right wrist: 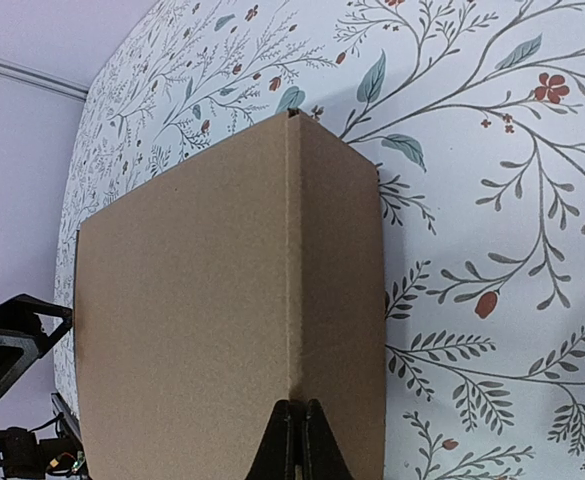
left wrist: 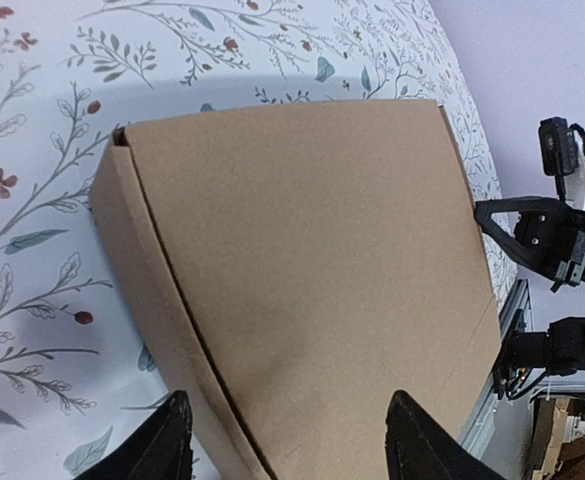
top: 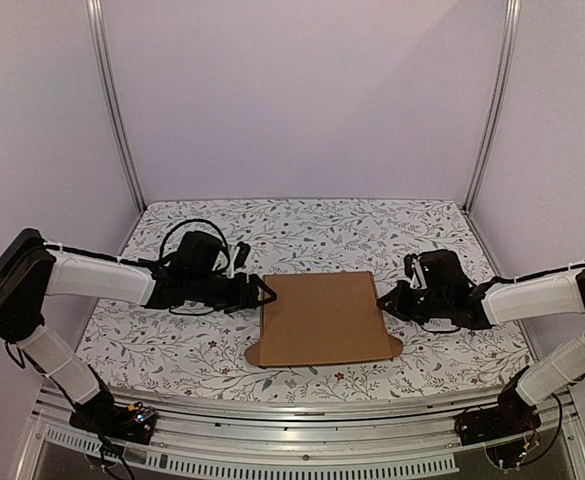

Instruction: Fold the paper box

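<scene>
The paper box [top: 322, 318] lies closed and flat on the floral table, plain brown, with small rounded tabs showing at its two near corners. My left gripper [top: 265, 292] is at the box's left edge, open. In the left wrist view its fingers [left wrist: 290, 400] straddle the lid [left wrist: 302, 240] near the side seam with nothing pinched. At the right edge is my right gripper [top: 384, 298], shut. Seen from the right wrist, its tips [right wrist: 299, 405] are pressed together at the crease between the lid [right wrist: 192, 300] and the side wall, with nothing between them.
A floral cloth [top: 172, 340] covers the table. Pale walls and two aluminium posts [top: 117, 110] [top: 492, 100] enclose the back and sides. A metal rail [top: 302, 440] runs along the near edge by the arm bases.
</scene>
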Tool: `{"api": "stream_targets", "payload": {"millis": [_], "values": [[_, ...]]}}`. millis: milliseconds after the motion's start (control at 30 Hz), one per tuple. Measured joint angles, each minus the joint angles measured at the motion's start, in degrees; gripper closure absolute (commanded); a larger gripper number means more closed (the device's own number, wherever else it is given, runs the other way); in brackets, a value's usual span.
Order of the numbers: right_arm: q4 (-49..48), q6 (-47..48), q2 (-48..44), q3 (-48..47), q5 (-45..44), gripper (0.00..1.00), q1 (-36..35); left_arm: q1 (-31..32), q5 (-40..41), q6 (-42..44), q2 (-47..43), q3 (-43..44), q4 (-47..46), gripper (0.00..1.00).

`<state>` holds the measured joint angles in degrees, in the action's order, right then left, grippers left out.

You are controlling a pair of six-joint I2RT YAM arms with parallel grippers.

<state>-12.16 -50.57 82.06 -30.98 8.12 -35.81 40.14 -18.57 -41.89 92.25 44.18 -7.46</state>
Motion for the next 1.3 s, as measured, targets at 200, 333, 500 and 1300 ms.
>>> {"api": "stream_targets", "payload": {"millis": [200,333,500,1300], "values": [[-0.1,0.5,0.0,0.2,0.7,1.00,0.8,-1.9,-0.2,-0.2,-6.6,-1.5,1.5,0.30],[-1.1,0.8,0.0,0.9,1.2,1.00,1.8,-3.2,-0.7,-0.5,-7.9,-3.0,2.3,0.30],[-1.1,2.1,-0.4,1.3,0.9,1.00,2.1,-3.3,-3.1,-2.4,-6.7,-5.8,1.0,0.25],[2.3,5.0,-4.8,3.3,-2.3,1.00,2.4,-3.5,-16.1,-20.1,11.6,-8.0,-31.9,0.15]]}}
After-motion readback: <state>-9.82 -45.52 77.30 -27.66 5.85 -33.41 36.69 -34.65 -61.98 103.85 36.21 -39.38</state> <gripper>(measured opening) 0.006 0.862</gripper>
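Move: The paper box lies upside the left hand's right: the middle of its left wall is about 6 cm back and 4 cm below the hand point, with its far left corner some 5 cm ahead. Its front left ear is roughly 15 cm back and 3 cm left. The right hand's fingertips sit at the box's right top edge, whose middle is about 3 cm back; its front right ear lies 11 cm back and 5 cm right, the left wall some 31 cm to its left. Up about 3 cm and then left, the open left hand swings clear of the box's left edge, drops about 5 cm while drawing back slightly, then comes back right nearly 5 cm, rolling some 20 degrees with its left side going down, tipping down too, and spreading its fingers wider around the wall's top edge. Meanwhile the right hand, fingers still shut, stays at the right top edge and eases right about 3 cm. ##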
